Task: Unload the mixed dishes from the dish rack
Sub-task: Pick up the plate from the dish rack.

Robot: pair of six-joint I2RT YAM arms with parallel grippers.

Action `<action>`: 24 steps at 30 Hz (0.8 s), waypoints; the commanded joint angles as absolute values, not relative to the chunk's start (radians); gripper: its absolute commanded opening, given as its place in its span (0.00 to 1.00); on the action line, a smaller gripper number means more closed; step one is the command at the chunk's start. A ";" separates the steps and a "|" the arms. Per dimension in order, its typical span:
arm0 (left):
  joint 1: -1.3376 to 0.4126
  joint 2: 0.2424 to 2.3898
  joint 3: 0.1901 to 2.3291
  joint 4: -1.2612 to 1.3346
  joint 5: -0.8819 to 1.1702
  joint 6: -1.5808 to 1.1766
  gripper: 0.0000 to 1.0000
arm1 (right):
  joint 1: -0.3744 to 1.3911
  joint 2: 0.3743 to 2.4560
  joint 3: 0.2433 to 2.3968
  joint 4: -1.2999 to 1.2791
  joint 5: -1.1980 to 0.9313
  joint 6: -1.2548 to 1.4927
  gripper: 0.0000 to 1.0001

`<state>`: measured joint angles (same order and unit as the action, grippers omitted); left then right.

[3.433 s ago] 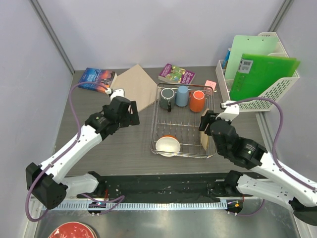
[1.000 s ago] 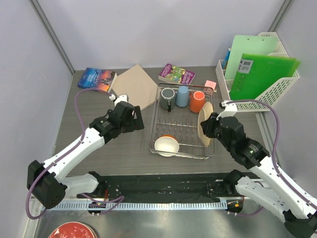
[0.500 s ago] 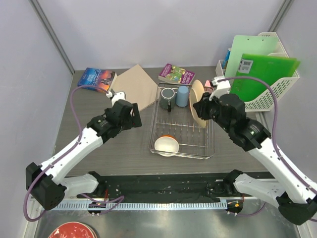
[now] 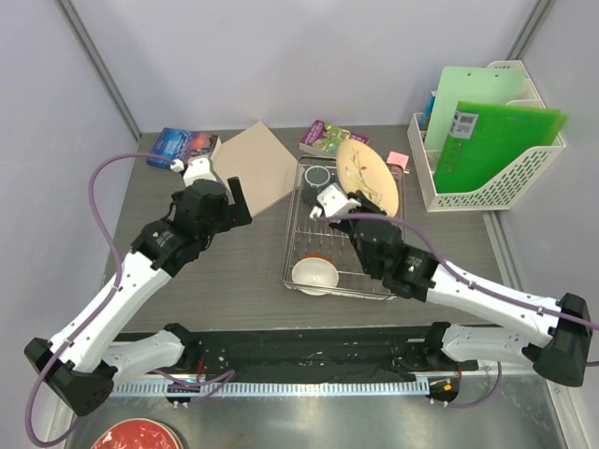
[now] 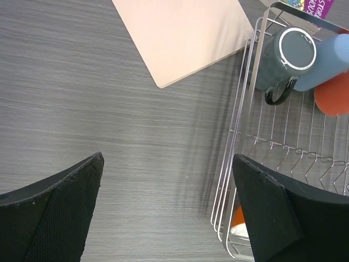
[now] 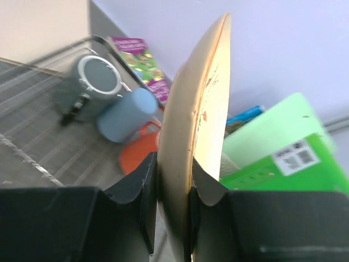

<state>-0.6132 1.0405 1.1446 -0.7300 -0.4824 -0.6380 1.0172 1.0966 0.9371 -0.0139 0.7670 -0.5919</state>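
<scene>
My right gripper (image 6: 173, 164) is shut on the rim of a cream speckled plate (image 6: 202, 93), which stands on edge in the air. From above, the plate (image 4: 368, 175) hangs over the back of the chrome dish rack (image 4: 298, 245), with the right gripper (image 4: 348, 204) just below it. A grey mug (image 6: 92, 76), a light-blue cup (image 6: 128, 114) and an orange cup (image 6: 139, 155) lie at the rack's far end. A small white bowl (image 4: 315, 274) sits at its near end. My left gripper (image 5: 168, 164) is open over bare table, left of the rack (image 5: 242, 136) and the mug (image 5: 286, 57).
A tan board (image 4: 253, 166) lies behind the left gripper (image 4: 236, 199). Two books (image 4: 182, 147) (image 4: 323, 138) and a pink note (image 4: 398, 159) lie along the back. A white lattice basket (image 4: 524, 178) with green folders stands at the right. A red plate (image 4: 136, 437) lies below the near edge.
The right arm has lifted the plate out of the rack's right side and swung it back and left, over the cups. The left arm has drawn slightly back and left, gripper open.
</scene>
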 commanded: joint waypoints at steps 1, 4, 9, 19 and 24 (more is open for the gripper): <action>-0.597 1.034 1.174 -0.701 -0.465 -0.583 1.00 | 1.011 0.967 0.770 0.656 0.815 -1.086 0.01; -0.595 1.022 1.158 -0.647 -0.385 -0.561 1.00 | 1.034 0.917 0.611 0.761 0.707 -1.201 0.01; -0.595 1.029 1.166 -0.586 -0.301 -0.535 1.00 | 1.152 0.871 0.549 0.692 0.709 -1.245 0.01; -0.595 1.080 1.259 -0.555 -0.097 -0.422 1.00 | 1.506 0.908 0.551 0.551 0.752 -1.304 0.01; -0.595 1.039 1.260 -0.577 -0.120 -0.416 1.00 | 1.557 0.951 0.538 0.506 0.753 -1.261 0.01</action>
<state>-0.5995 1.0821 1.2362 -0.5865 -0.1356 -0.4503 1.5402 0.9390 0.5121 0.4351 0.7307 -1.2285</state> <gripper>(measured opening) 0.996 0.266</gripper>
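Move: The plate is already in the right fingers, gripped at its rim, its middle about 8 cm ahead of that hand. The empty left gripper, where it is headed, is roughly 28 cm to the right hand's left and about level with it. In the rack, some 25 cm below the right hand, the orange mug is about 18 cm ahead and 4 cm right, and the white bowl 4 cm back and 10 cm left. For the left hand, the plate's middle lies some 8 cm ahead and 29 cm right, nearly level. Keeping its pinch on the rim, the right hand dips a little to its right, then sweeps the plate about 13 cm back and 8 cm left overall, sinking slightly, over the rack's near end and towards the left gripper, turning some 30 degrees counter-clockwise while tipping its fingers upward. The left hand, fingers still wide open and empty, comes about 6 cm right to meet the plate, rises roughly 5 cm and turns clockwise some 20 degrees, not yet touching it. ##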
